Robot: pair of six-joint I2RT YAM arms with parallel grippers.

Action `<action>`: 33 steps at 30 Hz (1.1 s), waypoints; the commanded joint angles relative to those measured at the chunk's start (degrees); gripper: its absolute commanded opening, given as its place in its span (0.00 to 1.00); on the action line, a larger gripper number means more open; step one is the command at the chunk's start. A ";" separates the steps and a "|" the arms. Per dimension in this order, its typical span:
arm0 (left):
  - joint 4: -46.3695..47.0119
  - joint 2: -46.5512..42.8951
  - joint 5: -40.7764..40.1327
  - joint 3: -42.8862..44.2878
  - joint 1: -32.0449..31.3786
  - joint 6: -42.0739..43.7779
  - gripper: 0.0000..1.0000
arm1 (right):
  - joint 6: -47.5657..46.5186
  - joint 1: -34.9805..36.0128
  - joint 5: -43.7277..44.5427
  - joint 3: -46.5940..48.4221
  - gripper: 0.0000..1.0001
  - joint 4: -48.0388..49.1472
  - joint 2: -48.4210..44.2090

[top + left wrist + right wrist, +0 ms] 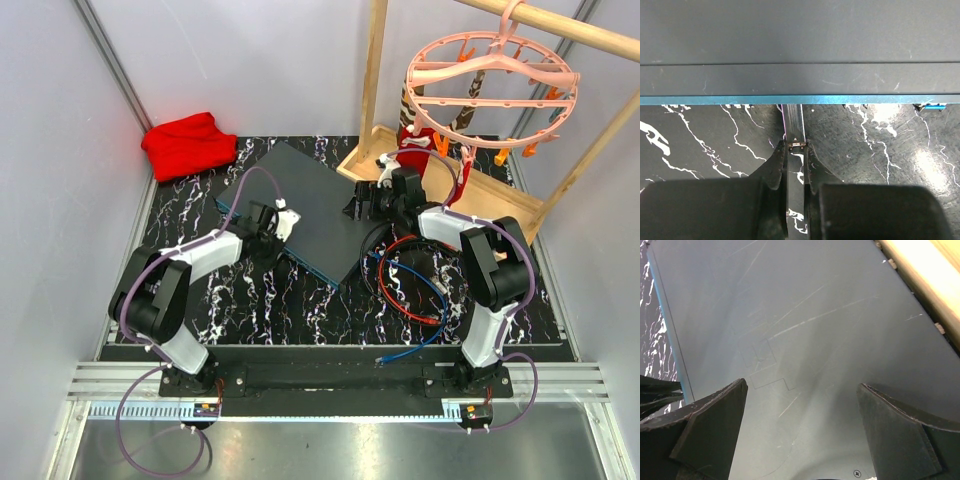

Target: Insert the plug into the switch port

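Observation:
The switch [300,200] is a flat dark grey box lying at an angle mid-table, and its thin teal front edge [740,100] runs across the left wrist view. My left gripper [277,226] sits at that edge, its fingertips [796,145] shut on a clear plug [794,122]. The plug reaches up to the teal edge; how deep it sits there is hidden. My right gripper [364,205] hovers over the switch's right side. It stands open [801,386] above the grey top [790,315], with nothing between its fingers.
Red and blue cables [415,285] coil on the marbled mat right of the switch. A wooden tray and frame [470,190] stand at the back right, with a pink clip hanger [490,80] above. A red cloth [188,143] lies at the back left.

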 commanded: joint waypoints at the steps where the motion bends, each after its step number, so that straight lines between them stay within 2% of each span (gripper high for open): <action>1: 2.43 0.46 5.72 3.05 -0.27 2.08 0.00 | -0.89 -0.23 -2.33 2.22 1.00 2.37 0.42; 6: 1.65 2.56 5.37 4.98 -0.27 3.04 0.00 | -1.50 -0.23 -4.00 2.66 1.00 2.55 0.86; 10: 0.85 4.23 5.19 6.56 -0.18 3.57 0.07 | -1.59 -0.15 -4.80 2.92 1.00 2.46 1.04; 17: 1.20 4.94 3.70 8.41 -0.27 3.31 0.14 | -1.77 -0.23 -5.94 2.92 1.00 2.02 1.13; 24: 1.29 3.89 2.29 6.48 -0.18 1.29 0.39 | -2.56 -0.23 -5.68 3.45 1.00 0.62 0.95; 29: 0.94 -1.91 -0.08 2.80 -0.27 -0.82 0.56 | -3.26 -0.15 -5.41 3.98 1.00 0.18 0.69; 33: 1.56 -7.27 -5.69 -0.90 -0.27 -5.90 0.74 | -3.70 -0.23 -4.98 4.94 1.00 0.00 1.04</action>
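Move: The switch port is right in front of the left fingers, roughly 2 cm ahead and 1 cm to the right at about fingertip height; the plug they pinch already reaches under the teal edge. The switch's middle lies about 10 cm ahead and 6 cm right, the near corner of its front edge 12 cm right and 7 cm back. From the right hand the port is some 16 cm left, 11 cm back and 6 cm lower. Still pinching the plug's outer end, the left fingers push it forward and somewhat right, about 2.5 cm under the teal edge into the port, the wrist barely turning. Near the end of the push they start to open, let go of the plug, and spread to about two-thirds while the hand draws back and up by 1 to 2 cm. ##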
